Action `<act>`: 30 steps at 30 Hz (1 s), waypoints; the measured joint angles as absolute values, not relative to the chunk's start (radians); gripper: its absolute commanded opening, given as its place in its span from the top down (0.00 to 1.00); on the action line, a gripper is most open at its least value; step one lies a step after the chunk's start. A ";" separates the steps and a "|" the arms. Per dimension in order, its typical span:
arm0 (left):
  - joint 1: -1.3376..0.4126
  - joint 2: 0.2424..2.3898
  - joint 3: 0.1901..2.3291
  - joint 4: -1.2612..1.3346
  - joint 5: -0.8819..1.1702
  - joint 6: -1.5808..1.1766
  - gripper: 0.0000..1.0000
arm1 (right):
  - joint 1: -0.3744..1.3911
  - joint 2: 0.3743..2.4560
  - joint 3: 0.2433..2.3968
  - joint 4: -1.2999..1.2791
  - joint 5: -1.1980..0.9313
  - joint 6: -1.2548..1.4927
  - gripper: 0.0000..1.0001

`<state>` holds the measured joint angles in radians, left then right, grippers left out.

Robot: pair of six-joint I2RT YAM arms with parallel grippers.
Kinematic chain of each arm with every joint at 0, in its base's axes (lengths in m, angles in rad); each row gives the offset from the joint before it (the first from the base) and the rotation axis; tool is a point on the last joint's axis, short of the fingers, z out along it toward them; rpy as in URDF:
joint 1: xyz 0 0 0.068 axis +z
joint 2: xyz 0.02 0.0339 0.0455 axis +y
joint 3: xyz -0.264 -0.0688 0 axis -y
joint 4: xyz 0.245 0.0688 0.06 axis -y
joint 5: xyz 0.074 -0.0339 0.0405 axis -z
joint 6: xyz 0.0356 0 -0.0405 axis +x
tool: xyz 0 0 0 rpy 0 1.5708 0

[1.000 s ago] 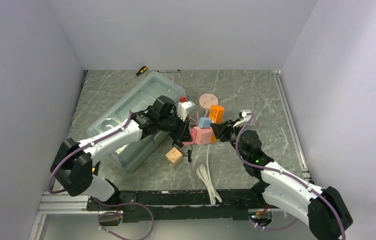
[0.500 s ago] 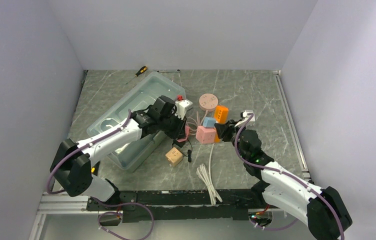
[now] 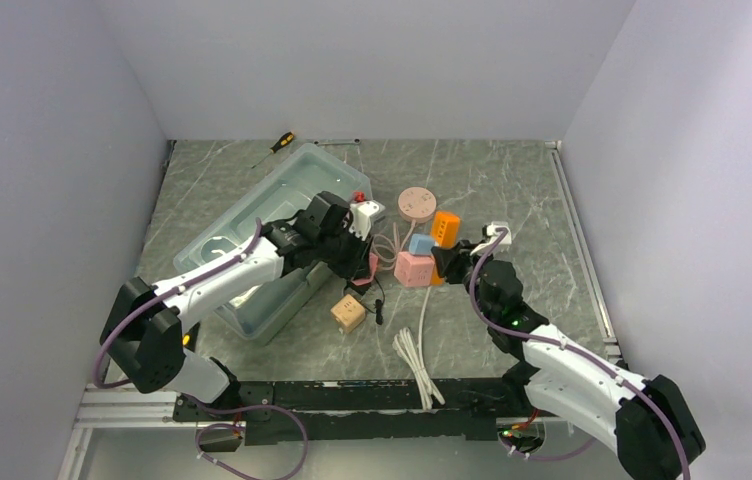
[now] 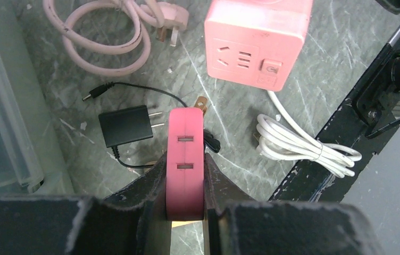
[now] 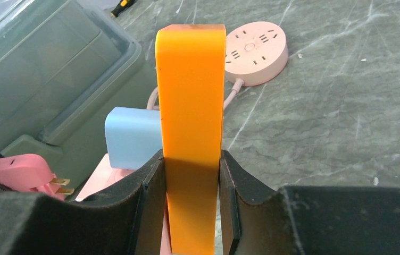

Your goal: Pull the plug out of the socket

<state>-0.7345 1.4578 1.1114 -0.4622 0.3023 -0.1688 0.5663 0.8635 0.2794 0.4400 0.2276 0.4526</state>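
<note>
My left gripper (image 3: 363, 265) is shut on a flat pink plug (image 4: 185, 154). The plug's brass prongs are bare and point at the pink cube socket (image 4: 253, 42), with a clear gap between them. The socket (image 3: 412, 269) is held up above mid-table. My right gripper (image 3: 441, 266) is shut on an upright orange plug (image 5: 191, 95) that stands against the socket's right side. A blue plug (image 5: 133, 135) sits on the socket. The pink plug also shows in the right wrist view (image 5: 19, 170), apart from the socket.
A clear bin (image 3: 242, 225) lies under my left arm. A round pink socket (image 3: 416, 201) lies behind. A black charger (image 4: 126, 125), a tan cube (image 3: 348, 313) and a white cable bundle (image 3: 414, 360) lie in front. A screwdriver (image 3: 278, 143) lies far back.
My left gripper has drawn the pink plug leftward out of the pink cube socket. My right gripper has shifted the socket and orange plug slightly right.
</note>
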 measured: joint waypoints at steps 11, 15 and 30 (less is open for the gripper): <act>-0.808 1.609 1.174 -0.521 0.193 -0.131 0.86 | 0.566 0.740 0.241 0.388 0.368 0.455 1.00; -0.812 1.663 1.174 -0.552 0.157 -0.127 0.70 | 0.566 0.733 0.239 0.388 0.385 0.455 1.00; -0.812 1.685 1.195 -0.569 0.110 -0.117 0.21 | 0.566 0.756 0.236 0.389 0.382 0.456 1.00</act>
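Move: Below and to the right of the left hand, which already holds the pulled pink plug, lies its set-down spot: about 4 cm right, 1 cm ahead, 9 cm down. The black adapter is 4 cm left and 1 cm ahead of that hand, the beige adapter 5 cm left and 4 cm back, both some 10 cm down. From the right hand, gripping the orange strip, the spot is roughly 11 cm left, level fore and aft, 10 cm down; the pink cube sits about 5 cm left and 1 cm back. Lowering the pink plug about 7 cm towards the table beside the black adapter, the left hand rolls its left side up some 15 degrees so the fingers point more steeply down, then stops and opens wide to let go. Meanwhile the right hand keeps its grip on the orange strip and carries it about 3 cm right, turning slightly clockwise, away from the plug. ##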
